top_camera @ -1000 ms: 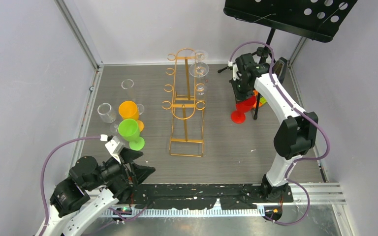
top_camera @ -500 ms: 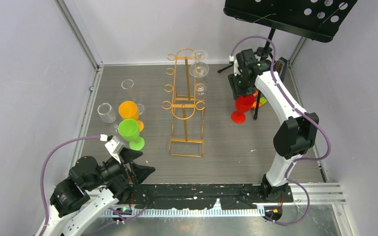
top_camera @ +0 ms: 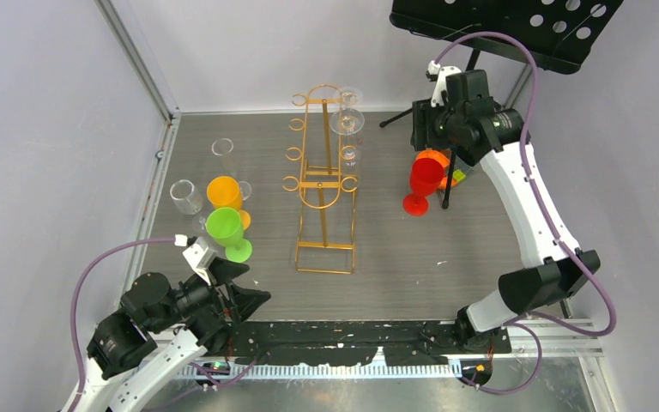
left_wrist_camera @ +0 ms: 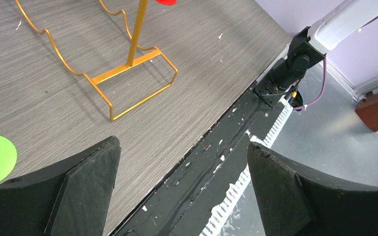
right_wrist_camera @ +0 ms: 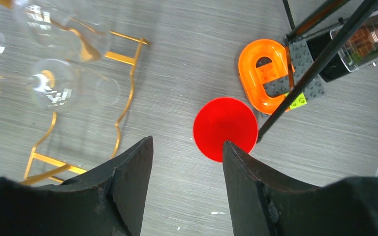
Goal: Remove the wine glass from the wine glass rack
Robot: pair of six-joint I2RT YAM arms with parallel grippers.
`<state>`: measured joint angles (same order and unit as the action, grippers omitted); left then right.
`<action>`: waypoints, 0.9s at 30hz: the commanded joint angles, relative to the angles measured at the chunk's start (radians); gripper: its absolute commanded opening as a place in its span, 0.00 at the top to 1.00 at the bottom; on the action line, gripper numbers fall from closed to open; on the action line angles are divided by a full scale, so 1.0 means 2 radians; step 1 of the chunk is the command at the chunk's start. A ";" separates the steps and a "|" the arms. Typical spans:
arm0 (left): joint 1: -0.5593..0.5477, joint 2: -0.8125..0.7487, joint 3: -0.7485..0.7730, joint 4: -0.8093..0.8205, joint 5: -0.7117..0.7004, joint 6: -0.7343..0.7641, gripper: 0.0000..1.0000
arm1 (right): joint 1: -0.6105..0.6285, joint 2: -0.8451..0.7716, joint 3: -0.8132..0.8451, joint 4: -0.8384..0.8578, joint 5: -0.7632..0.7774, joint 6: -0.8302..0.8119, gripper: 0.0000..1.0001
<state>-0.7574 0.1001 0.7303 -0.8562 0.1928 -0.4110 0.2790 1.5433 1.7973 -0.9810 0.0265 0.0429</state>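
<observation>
The gold wire wine glass rack (top_camera: pixel 324 180) stands mid-table, and clear wine glasses (top_camera: pixel 347 120) hang on its upper right hooks. A red wine glass (top_camera: pixel 423 182) stands upright on the table to the right of the rack. My right gripper (top_camera: pixel 423 142) hovers open above and just behind it. In the right wrist view the red wine glass (right_wrist_camera: pixel 225 129) shows from above, beside the right fingertip, with nothing between the jaws of the right gripper (right_wrist_camera: pixel 187 147). My left gripper (top_camera: pixel 253 285) rests open and empty at the near edge; in its wrist view the left gripper (left_wrist_camera: pixel 182 152) faces the rack base (left_wrist_camera: pixel 128 73).
Orange (top_camera: pixel 223 192) and green (top_camera: pixel 226 230) glasses and two clear glasses (top_camera: pixel 185 196) stand left of the rack. A black music stand (top_camera: pixel 506 26) with tripod legs rises at the back right. An orange brick piece (right_wrist_camera: pixel 263 73) lies by its legs.
My right gripper has opened off the red wine glass and risen. The glass stays standing on the table. The left arm has not moved.
</observation>
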 commanded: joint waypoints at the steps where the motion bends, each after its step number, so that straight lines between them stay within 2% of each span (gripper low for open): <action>1: 0.001 0.006 0.001 0.022 -0.005 0.006 0.03 | -0.002 -0.036 0.007 0.045 -0.062 0.032 0.39; 8: 0.001 0.007 0.001 0.021 -0.008 0.004 0.03 | -0.002 -0.063 0.000 0.094 -0.168 0.103 0.38; 16: 0.001 0.007 0.001 0.020 -0.014 0.002 0.03 | -0.001 -0.069 -0.028 0.181 -0.236 0.217 0.36; 27: 0.001 0.007 0.001 0.019 -0.019 -0.001 0.03 | 0.016 -0.057 -0.080 0.279 -0.243 0.296 0.35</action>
<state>-0.7574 0.1005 0.7303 -0.8566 0.1741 -0.4118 0.2981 1.4269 1.6684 -0.5514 -0.4385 0.5522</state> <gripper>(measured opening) 0.972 0.647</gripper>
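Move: The right hand, empty and partly open, has the nearer hanging clear wine glass about 15 cm to its left, 5 cm ahead and some 7 cm below. The other clear glass hangs some 7 cm beyond that one; the rack's middle is around 20 cm left and 2 cm ahead. The red glass stands almost straight below, 1 cm to the right. From the left hand the nearer clear glass lies about 36 cm ahead and 19 cm right. Right hand swings about 10 cm left towards the rack and 9 cm up, rolling some 40 degrees, fingers open. ##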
